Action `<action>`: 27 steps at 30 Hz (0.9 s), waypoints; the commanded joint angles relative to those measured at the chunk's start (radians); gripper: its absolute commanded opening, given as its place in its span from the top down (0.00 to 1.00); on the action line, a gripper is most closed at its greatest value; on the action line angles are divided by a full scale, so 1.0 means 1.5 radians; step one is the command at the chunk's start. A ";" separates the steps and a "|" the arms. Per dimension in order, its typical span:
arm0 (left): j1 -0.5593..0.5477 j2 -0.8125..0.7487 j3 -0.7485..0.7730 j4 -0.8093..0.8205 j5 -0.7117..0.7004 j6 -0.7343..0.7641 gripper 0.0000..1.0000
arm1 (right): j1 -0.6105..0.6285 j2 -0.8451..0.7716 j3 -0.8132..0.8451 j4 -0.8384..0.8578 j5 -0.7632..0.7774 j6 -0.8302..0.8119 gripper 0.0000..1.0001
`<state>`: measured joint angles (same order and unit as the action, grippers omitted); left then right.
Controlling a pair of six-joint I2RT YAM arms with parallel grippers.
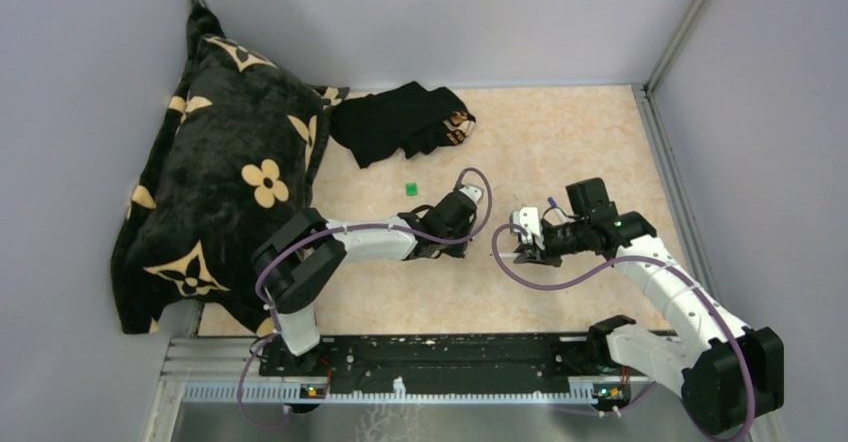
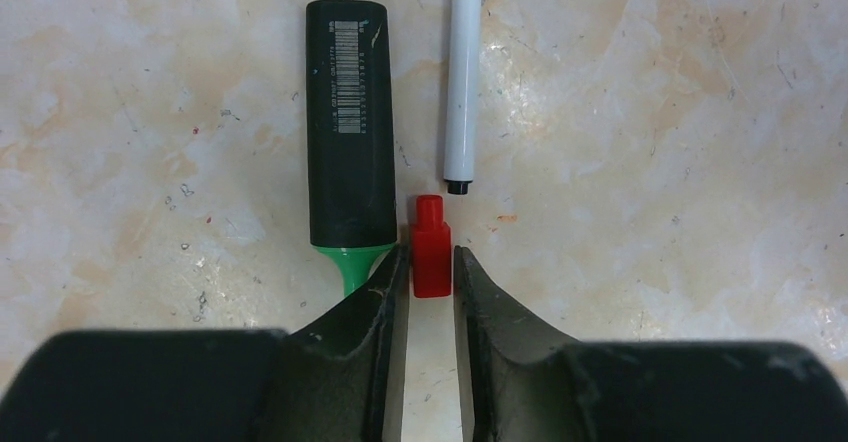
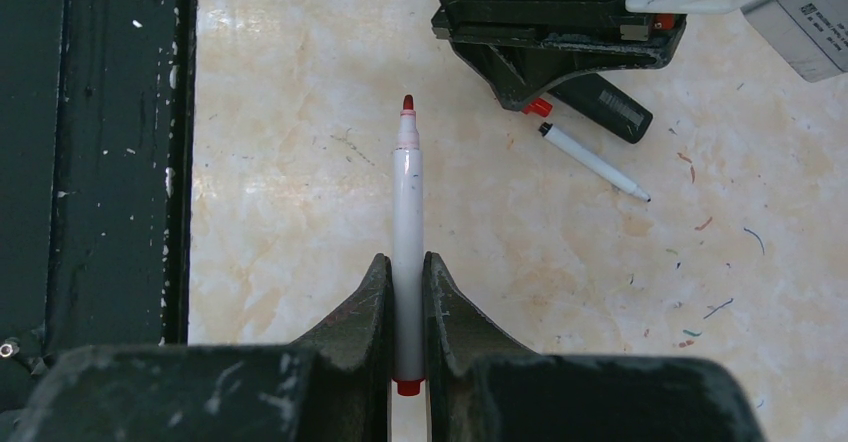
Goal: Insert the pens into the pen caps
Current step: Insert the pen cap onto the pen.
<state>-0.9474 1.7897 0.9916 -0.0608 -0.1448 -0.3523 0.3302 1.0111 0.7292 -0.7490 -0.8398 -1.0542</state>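
In the left wrist view a small red cap (image 2: 432,247) lies on the table with its near half between the tips of my left gripper (image 2: 431,262). The jaws stand narrowly open, with thin slivers either side of the cap. To its left lies a thick black marker with a bare green tip (image 2: 348,127). Beyond it lies a thin white pen with a black tip (image 2: 462,72). My right gripper (image 3: 405,262) is shut on a white pen with a red tip (image 3: 407,182), held above the table and pointing away from the wrist. A green cap (image 1: 411,189) sits farther back.
A black pillow with a tan flower pattern (image 1: 230,182) fills the left side. A black cloth (image 1: 400,122) lies at the back. The dark base rail (image 3: 100,162) runs along the near edge. The two grippers (image 1: 450,245) (image 1: 527,250) are close together mid-table.
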 commanded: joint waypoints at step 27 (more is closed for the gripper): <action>-0.023 0.033 0.014 -0.071 -0.044 0.025 1.00 | -0.009 0.008 0.035 -0.013 -0.025 -0.021 1.00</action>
<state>-0.9813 1.8267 1.0485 -0.1131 -0.2337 -0.3317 0.3248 1.0176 0.7300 -0.7570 -0.8501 -1.0657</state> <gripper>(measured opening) 0.045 0.069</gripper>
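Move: The red pen cap lies on the table right at the left fingertips, level with the hand point and about 1 cm below it, between the half-open fingers. At the same height, the dark highlighter's middle is some 4 cm straight ahead of this hand and the white pen on the table 4 cm ahead and 4 cm to its right. From the right hand, the cap is about 7 cm ahead, 12 cm left and 11 cm down. The red cap gets pinched from both sides by the left fingers, which stay partly open at first and then close nearly shut at the end. Beforehand the left hand only fine-adjusts over the cap at the same height, rolling about 5 degrees with its left side rising, easing under 0.5 cm back-left, then about 1 cm forward-right. ##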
